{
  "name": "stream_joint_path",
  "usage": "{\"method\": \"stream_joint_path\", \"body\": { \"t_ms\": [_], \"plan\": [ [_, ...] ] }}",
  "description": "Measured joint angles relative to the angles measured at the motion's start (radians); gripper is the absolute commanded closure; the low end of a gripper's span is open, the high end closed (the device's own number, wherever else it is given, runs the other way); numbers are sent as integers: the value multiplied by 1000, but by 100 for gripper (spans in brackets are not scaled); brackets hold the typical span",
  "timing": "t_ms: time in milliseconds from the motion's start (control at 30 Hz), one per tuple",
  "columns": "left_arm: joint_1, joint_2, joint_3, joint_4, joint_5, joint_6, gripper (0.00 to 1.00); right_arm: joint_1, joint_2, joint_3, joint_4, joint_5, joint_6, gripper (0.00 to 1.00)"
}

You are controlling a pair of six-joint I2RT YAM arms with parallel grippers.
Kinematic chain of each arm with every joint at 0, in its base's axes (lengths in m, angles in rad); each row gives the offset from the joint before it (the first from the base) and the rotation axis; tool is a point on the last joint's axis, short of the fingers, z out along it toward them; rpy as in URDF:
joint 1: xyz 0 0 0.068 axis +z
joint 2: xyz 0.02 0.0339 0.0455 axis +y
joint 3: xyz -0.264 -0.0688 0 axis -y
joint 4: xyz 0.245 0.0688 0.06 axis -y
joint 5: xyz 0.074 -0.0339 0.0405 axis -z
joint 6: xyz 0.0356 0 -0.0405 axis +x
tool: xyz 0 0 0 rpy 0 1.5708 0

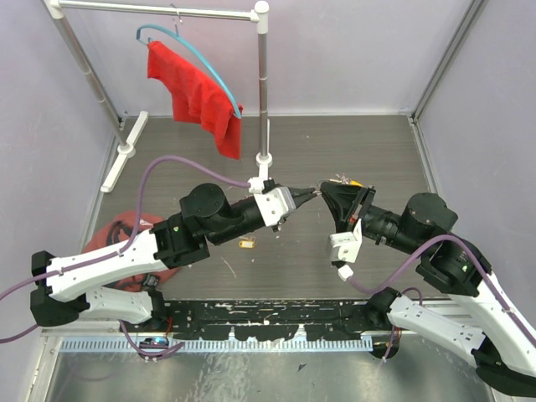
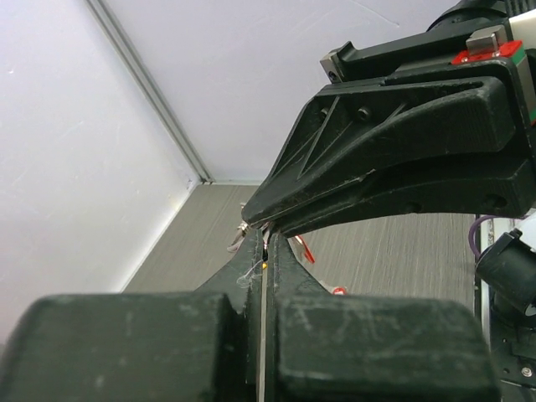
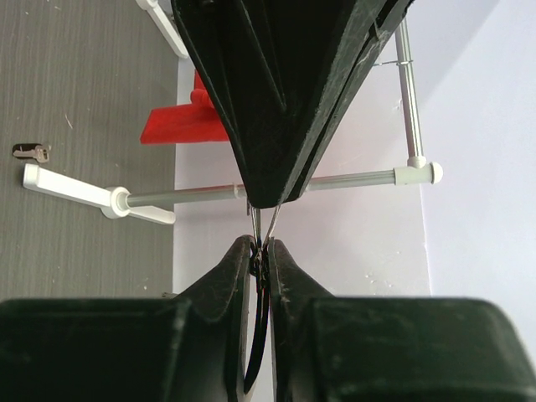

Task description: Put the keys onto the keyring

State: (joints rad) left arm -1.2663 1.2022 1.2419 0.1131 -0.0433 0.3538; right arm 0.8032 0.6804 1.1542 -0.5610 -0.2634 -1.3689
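Observation:
Above the middle of the table my two grippers meet tip to tip. The left gripper (image 1: 308, 195) (image 2: 266, 251) is shut on the thin silver wire of the keyring (image 3: 264, 219). My right gripper (image 1: 325, 191) (image 3: 260, 249) is opening around the same keyring, and a black tag also sits between its fingers. A bunch of keys (image 1: 342, 178) with a yellow tag (image 1: 357, 182) shows just behind the right fingers. In the left wrist view a red tag (image 2: 307, 249) hangs below the tips. One yellow-tagged key (image 1: 246, 243) (image 3: 29, 152) lies loose on the table under the left arm.
A white clothes rack (image 1: 265, 159) stands at the back, its pole base just behind the grippers. A red cloth (image 1: 194, 92) on a blue hanger hangs from it. A red and black object (image 1: 117, 230) lies at the left, partly under the left arm. Walls close three sides.

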Motion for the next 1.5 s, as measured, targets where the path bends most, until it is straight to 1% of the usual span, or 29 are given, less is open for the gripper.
{"method": "stream_joint_path", "body": {
  "t_ms": [133,333,467,633,867,1033,1167,1233,1333,1433,1500],
  "plan": [
    [0,3,9,-15,-8,3,100,0,-4,-10,3,-1,-2,76],
    [0,5,20,-39,-19,13,100,1,-14,-20,12,-15,1,71],
    [0,5,21,-49,-29,20,100,1,-18,-20,11,-19,6,71],
    [0,5,21,-71,-39,31,100,1,-24,-20,13,-18,12,74],
    [0,5,21,-75,-41,38,100,1,-24,-20,5,-18,29,71],
    [0,5,21,-75,-41,39,100,1,-24,-20,6,-27,75,69],
    [0,5,21,-80,-42,45,100,1,-24,-12,11,-40,189,68],
    [0,5,21,-90,-43,54,100,1,-23,2,15,-40,287,64],
    [0,1,21,-119,-47,71,100,1,-19,42,12,-36,472,56],
    [0,-13,21,-147,-48,84,100,1,-17,96,7,-37,682,55],
    [0,-29,21,-169,-47,91,100,1,-18,124,14,-38,850,54]
  ]
}}
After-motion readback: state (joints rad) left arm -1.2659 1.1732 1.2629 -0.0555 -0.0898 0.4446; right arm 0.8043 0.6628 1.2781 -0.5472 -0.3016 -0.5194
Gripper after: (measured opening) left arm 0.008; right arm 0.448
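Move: The keyring's middle is about 3 cm to the right of the left hand, which already pinches its rim, and 1 cm below it. From the right hand, which also holds the ring, it is about 1 cm back, 1 cm right and 1 cm below. On the table some 35 cm below the right hand, the yellow-tag key lies about 14 cm ahead and 11 cm right, the red-tag key about 1 cm ahead and 10 cm right. Right fingers open off the keyring, then retreat back and up 5 cm, rolling; left, still pinching, sinks slightly. ##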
